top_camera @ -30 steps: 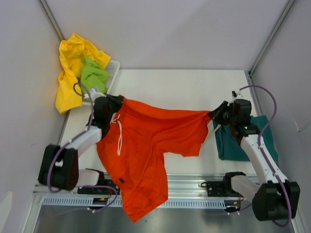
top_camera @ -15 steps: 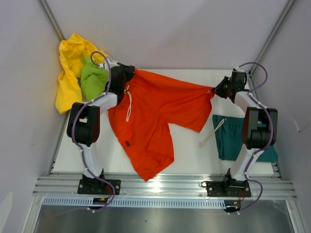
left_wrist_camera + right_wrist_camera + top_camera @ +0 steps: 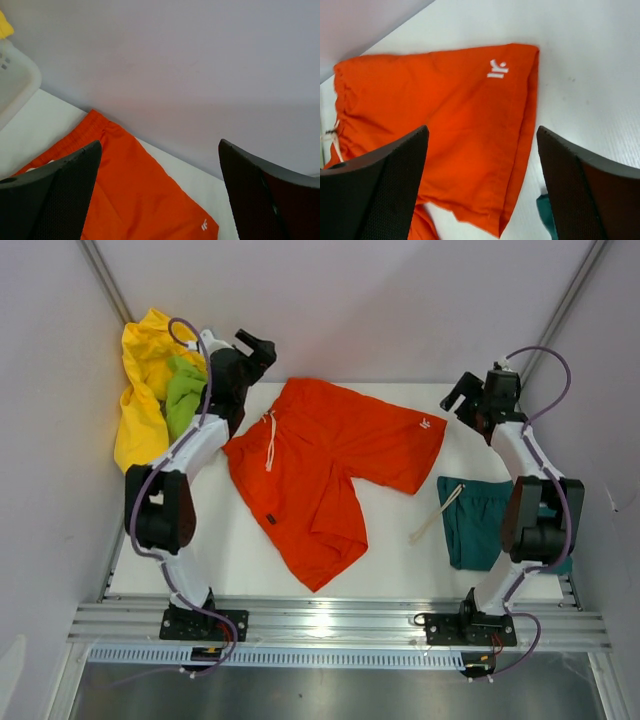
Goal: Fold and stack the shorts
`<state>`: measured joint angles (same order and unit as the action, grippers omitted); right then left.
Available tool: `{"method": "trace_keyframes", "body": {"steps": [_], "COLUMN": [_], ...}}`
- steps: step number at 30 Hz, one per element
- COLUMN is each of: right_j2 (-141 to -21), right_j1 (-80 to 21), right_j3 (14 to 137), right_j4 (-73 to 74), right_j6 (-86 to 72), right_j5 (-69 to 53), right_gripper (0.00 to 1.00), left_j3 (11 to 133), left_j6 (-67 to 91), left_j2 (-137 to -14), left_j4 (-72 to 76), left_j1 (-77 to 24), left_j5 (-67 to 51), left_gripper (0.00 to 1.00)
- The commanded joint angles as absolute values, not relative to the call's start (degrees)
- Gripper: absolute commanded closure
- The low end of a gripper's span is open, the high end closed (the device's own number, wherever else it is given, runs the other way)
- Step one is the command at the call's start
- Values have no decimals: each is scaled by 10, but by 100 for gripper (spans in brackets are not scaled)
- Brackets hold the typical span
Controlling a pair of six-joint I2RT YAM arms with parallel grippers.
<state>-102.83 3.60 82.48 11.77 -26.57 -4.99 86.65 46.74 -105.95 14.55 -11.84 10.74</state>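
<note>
The orange-red shorts [image 3: 325, 465] lie spread on the white table, waist to the back left and legs to the front and right, with the pale drawstring [image 3: 268, 445] on top. My left gripper [image 3: 255, 345] hangs open above the waist corner, holding nothing; in its wrist view [image 3: 159, 145] the orange-red shorts [image 3: 125, 190] lie below. My right gripper [image 3: 458, 395] stands open past the leg hem, and between its fingers [image 3: 482, 129] the orange-red shorts [image 3: 445, 110] lie untouched. Folded dark teal shorts [image 3: 490, 525] rest at the right.
Yellow shorts [image 3: 145, 390] and lime green shorts [image 3: 185, 395] are heaped at the back left over the white basket [image 3: 15, 82]. The teal pair's drawstring [image 3: 435, 515] trails toward the middle. Grey walls close in the back and sides.
Both grippers carried the orange-red shorts toward the back, then opened and let go. The shorts have dropped flat onto the table, and both grippers now hang free above them.
</note>
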Motion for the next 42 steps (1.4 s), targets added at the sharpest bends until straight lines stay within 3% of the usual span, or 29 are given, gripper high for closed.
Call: {"method": "trace_keyframes", "body": {"steps": [1,4,9,13,18,27,32,42], "right_j2": [-953,-894,-789,-741,-733,-883,-1006,-1101], "right_j1": [5,-58,-172,-307,-449,-610,-659,-680], "right_j3": [764,701,604,559,532,585,660,730], "right_j4": [132,148,154,172,166,168,212,217], "right_j6": [-215,-185,-174,-197,-220,-250,-255,-239], "right_j5": [-73,-69,-45,-4,97,226,321,405], "right_gripper": [12,19,39,45,46,46,44,43], "left_j3": [846,790,681,577,475,409,389,389], "left_j6": [425,412,423,431,410,384,386,381], "left_j2": [-969,-905,-785,-695,-637,-631,-665,-693], "left_j4": [85,24,-103,-128,-132,-92,-64,-50], "left_j1": [-120,-121,-121,-121,-117,-103,-98,-84], "left_j5": [102,85,90,89,105,78,61,45], "left_gripper": [1,1,1,1,1,1,1,1]}}
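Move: The right gripper goes for the near leg of the orange shorts, about 31 cm back, 36 cm to its left and 17 cm below. The far leg's logo hem lies 14 cm back and 9 cm left of that gripper, the folded teal shorts 30 cm back and 9 cm right. For the left gripper, the orange shorts' left edge by the waistband is some 20 cm back, 6 cm left and 28 cm down; the laundry basket is 8 cm back, 15 cm left. Sweep the right gripper left and back, roughly 35 and 28 cm, then down low over the near leg of the orange shorts, swinging the wrist some 40 degrees counter-clockwise, rolling its left side down and narrowing the fingers to about half open. Draw the left gripper back, briefly up and then down towards the shorts' left edge, tipping it downward, fingers kept wide. ##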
